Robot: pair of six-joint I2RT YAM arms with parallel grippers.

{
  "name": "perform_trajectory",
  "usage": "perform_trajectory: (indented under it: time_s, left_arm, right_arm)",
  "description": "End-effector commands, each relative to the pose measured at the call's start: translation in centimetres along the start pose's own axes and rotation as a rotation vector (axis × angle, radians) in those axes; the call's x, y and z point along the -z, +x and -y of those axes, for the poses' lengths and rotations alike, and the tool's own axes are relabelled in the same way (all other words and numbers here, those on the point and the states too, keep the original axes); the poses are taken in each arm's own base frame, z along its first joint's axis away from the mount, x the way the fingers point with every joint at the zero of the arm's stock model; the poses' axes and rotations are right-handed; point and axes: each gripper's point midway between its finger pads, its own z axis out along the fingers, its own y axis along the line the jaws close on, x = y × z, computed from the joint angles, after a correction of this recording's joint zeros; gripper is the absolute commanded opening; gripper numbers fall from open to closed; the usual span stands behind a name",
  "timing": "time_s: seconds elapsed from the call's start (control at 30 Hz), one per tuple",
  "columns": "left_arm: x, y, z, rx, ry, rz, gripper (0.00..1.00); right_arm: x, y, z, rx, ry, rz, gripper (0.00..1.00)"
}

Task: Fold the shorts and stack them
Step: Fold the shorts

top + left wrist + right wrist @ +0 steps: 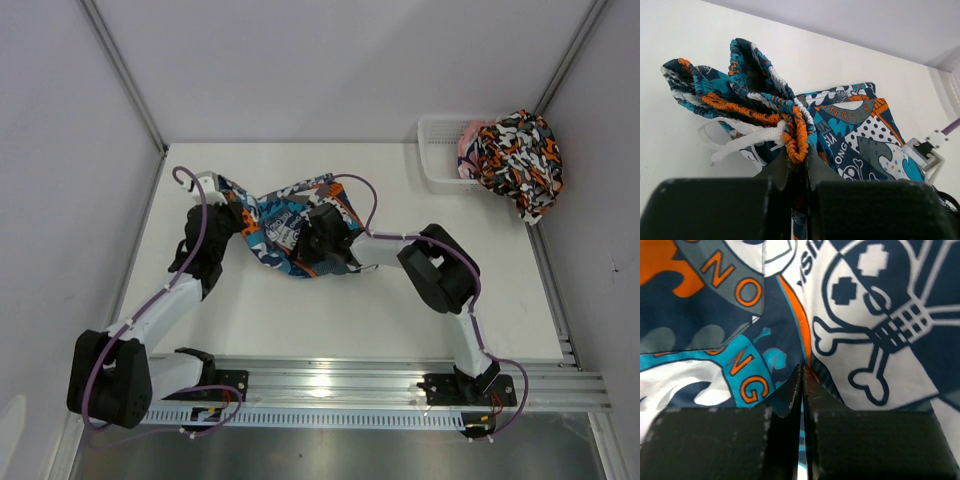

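The teal-blue, orange and white shorts (283,222) lie bunched on the white table between my two grippers. My left gripper (232,222) is shut on their gathered orange waistband (797,135), with the white drawstring (742,141) hanging loose to the left. My right gripper (318,240) is shut on a thin fold of the same shorts (790,315), with skull and lettering prints filling that view. The orange, black, white and grey blotched shorts (519,158) hang over the basket's right side at the back right.
A white plastic mesh basket (440,150) stands at the table's back right, with a bit of pink fabric (468,140) inside. Grey walls close in the table at the back and sides. A metal rail (380,385) runs along the near edge.
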Motion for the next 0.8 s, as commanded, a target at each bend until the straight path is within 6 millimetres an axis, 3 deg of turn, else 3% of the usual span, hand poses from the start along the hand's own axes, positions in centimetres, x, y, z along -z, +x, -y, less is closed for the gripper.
perform_trajectory:
  time_s: [0.0,0.2,0.27,0.33,0.6,0.77]
  left_arm:
    - [1.4,-1.3,0.5,-0.082,-0.027,0.052,0.0]
    - [3.6,0.1,4.2,-0.189,0.035,0.055,0.0]
    - [4.5,-0.1,6.5,-0.224,0.105,0.076,0.01]
    - [5.3,1.2,7.6,-0.263,0.142,0.061,0.01]
    - [6.5,3.8,9.8,-0.395,0.187,0.016,0.0]
    - [6.6,4.1,11.4,-0.409,0.21,0.012,0.0]
  right_arm:
    - [-0.6,-0.3,-2.5,0.014,-0.062,0.069,0.0]
    - [-1.4,1.5,-1.9,-0.01,-0.061,0.047,0.0]
    - [-1.4,1.5,-1.8,-0.012,-0.06,0.045,0.0]
    - [-1.4,1.6,-1.6,-0.019,-0.061,0.043,0.0]
    - [-1.2,0.1,-1.9,-0.041,-0.15,0.001,0.0]
    - [-0.7,-0.6,-2.4,-0.056,-0.165,0.011,0.0]
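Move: The shorts' waistband is already pinched in the left gripper, raised off the table; the place it is carried towards, the crease under the shut right fingertips, lies about 16 cm right of the left hand, 5 cm back and 17 cm below. The middle of the shorts' body is some 18 cm right and 6 cm ahead, their far right corner 29 cm right and 17 cm ahead, both 18 cm lower. The right hand has the crease directly at its fingertips, about 1 cm down. The bunched waistband stays pinched and is drawn by the left arm some 11 cm to the right and 7 cm back, nearly level, towards the right gripper, while that wrist rolls about 20 degrees, left side rising, and turns roughly 15 clockwise. The right gripper stays shut with its tips on the crease, shifting a few centimetres back and left, then most of the way back and slightly lower. ##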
